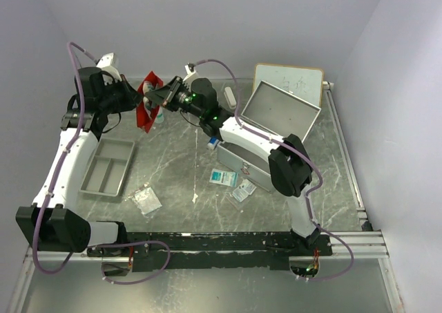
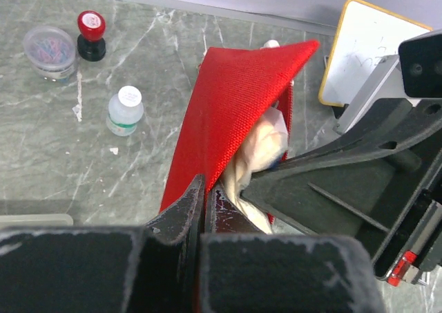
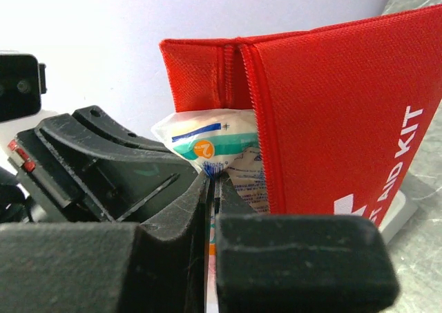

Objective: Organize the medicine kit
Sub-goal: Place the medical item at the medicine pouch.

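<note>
A red first aid kit pouch hangs in the air at the back left of the table. My left gripper is shut on the pouch's red fabric and holds it up. My right gripper is shut on a white packet with blue and green print, right at the pouch's open zipper edge. The packet sits half inside the pouch mouth. In the top view the right gripper meets the pouch from the right, the left gripper from the left.
An open metal case stands at centre right, a whiteboard behind it. A grey divided tray lies at left. Loose packets and a plastic bag lie in front. A small white-capped bottle, a red-topped stamp and a clip jar stand below the pouch.
</note>
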`<action>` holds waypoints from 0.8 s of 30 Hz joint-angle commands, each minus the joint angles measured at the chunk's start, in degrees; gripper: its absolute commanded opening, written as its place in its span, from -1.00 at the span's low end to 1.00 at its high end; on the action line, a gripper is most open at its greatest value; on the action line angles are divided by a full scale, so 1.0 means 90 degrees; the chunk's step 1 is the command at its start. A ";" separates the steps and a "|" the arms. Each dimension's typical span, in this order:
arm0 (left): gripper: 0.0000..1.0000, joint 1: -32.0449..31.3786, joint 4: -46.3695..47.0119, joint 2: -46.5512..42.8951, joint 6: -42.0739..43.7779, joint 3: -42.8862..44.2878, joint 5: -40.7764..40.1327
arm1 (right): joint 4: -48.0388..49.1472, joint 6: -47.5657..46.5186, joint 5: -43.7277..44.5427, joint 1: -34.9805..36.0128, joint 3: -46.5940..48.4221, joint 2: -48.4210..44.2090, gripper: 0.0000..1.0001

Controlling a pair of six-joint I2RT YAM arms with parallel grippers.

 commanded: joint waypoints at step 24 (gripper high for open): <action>-0.87 -0.0308 0.0002 -0.0032 0.0213 0.0026 -0.0190 | -0.3027 -0.2596 0.1106 0.0152 0.0892 -0.1040 -0.18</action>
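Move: The right hand holds the medical item, the bagged gauze, at the mouth of the red medicine pouch, whose middle is about 2 cm left of that hand, 1 cm ahead and 4 cm below. The white-capped bottle stands on the table some 12 cm ahead of the right hand, 3 cm to its left and 28 cm down. From the left hand, which already grips the pouch's edge, the pouch's middle is about 3 cm ahead, 3 cm right and 3 cm down. The right hand first eases forward about 1.5 cm with the gauze still pinched at the pouch mouth, then opens its fingers to just under half and lets go of it, drawing back by about as much and a little to the right while it rolls and dips its fingertips, turning some 20 degrees in all. The left hand keeps its shut grip on the pouch's edge and shifts it about 1.5 cm right and slightly back, then holds nearly still, keeping the mouth open towards the right hand. ##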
